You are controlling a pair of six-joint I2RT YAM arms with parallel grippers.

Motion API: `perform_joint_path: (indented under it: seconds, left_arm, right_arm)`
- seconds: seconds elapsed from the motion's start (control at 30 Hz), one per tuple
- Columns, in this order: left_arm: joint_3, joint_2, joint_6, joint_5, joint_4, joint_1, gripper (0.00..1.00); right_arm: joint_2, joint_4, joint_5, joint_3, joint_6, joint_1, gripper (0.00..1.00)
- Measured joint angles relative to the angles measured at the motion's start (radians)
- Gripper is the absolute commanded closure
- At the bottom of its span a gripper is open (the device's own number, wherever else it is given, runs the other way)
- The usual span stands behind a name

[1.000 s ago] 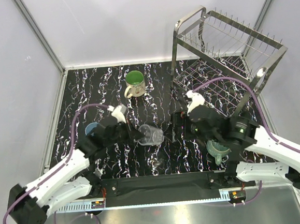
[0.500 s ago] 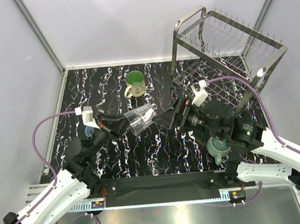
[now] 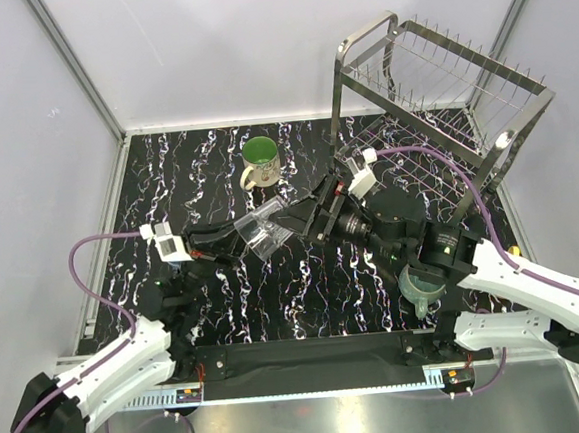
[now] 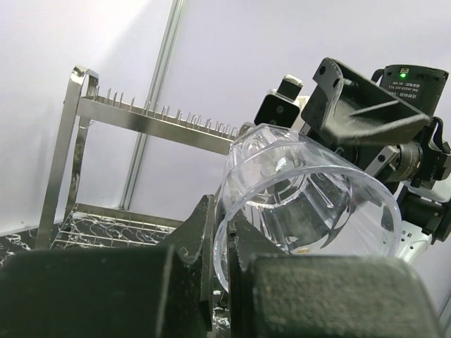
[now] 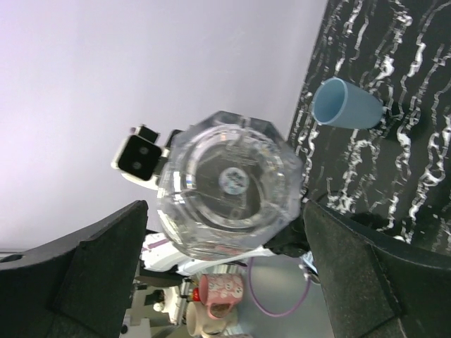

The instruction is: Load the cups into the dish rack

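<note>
My left gripper (image 3: 249, 238) is shut on the rim of the clear glass tumbler (image 3: 268, 227) and holds it on its side above the table's middle; in the left wrist view the jaws (image 4: 223, 224) pinch the tumbler (image 4: 310, 204) wall. My right gripper (image 3: 305, 218) stands open, and the tumbler's base (image 5: 229, 183) lies between its wide-spread fingers (image 5: 106, 260). A cream mug with a green inside (image 3: 260, 162) stands at the back. The teal mug (image 3: 421, 288) sits under my right arm. The light-blue cup (image 5: 347, 104) stands upright. The dish rack (image 3: 430, 95) stands back right.
The tabletop (image 3: 226, 302) is black marble, walled by white panels with aluminium posts (image 3: 75, 68). Purple cables (image 3: 83, 273) loop off both arms. In the right wrist view a pink mug (image 5: 222, 296) sits beyond the table.
My left gripper has lifted the tumbler off the table and turned its base toward the right arm. The right gripper has swung left and now brackets the base.
</note>
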Motion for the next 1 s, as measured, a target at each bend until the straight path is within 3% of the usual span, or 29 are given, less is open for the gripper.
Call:
perform_joint_path:
  seconds: [0.2,0.6,0.67,0.8,0.93,0.97,1.0]
  left_arm:
    - [0.000,0.060,-0.004,-0.002,0.076,0.000,1.00]
    - [-0.003,0.087,-0.024,-0.002,0.105,0.000,1.00]
    - [-0.009,0.092,-0.028,-0.003,0.109,0.000,1.00]
    - [-0.022,0.091,-0.035,-0.011,0.119,0.004,0.98]
    - [-0.034,0.088,-0.049,-0.021,0.131,0.005,0.42]
    - [-0.038,0.083,-0.064,-0.027,0.132,0.003,0.14]
    - [-0.047,0.073,-0.075,-0.038,0.132,0.001,0.01]
  right_arm:
    - [-0.003,0.053,0.014,-0.004,0.023,0.000,0.00]
    - [0.006,0.089,0.047,-0.031,0.036,0.000,0.13]
    - [0.011,0.093,0.048,-0.037,0.038,0.000,0.19]
    - [0.026,0.099,0.055,-0.042,0.048,0.000,0.39]
    - [0.038,0.109,0.053,-0.043,0.043,0.000,0.73]
    - [0.044,0.110,0.053,-0.043,0.035,0.000,0.81]
    - [0.051,0.109,0.055,-0.043,0.025,0.000,0.90]
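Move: The clear cup is in the air, its rim wall still pinched by the left fingers. Its middle is about 5 cm right, 3 cm ahead of and 2 cm above the left hand; from the open right hand it is some 5 cm left and 1 cm ahead, about level. On the table, the green mug stands roughly 24 cm ahead and 3 cm right of the left hand and 21 cm below; the blue cup is 17 cm left, 6 cm ahead, as low. The right fingers close part way onto the sides of the clear cup's base and grip it, while that hand, after rising about 1 cm, eases some 2 cm forward and left and sinks about 2 cm. Only after that do the left fingers spread wide and let go of the rim, the left hand staying nearly in place and sinking about 1 cm. ##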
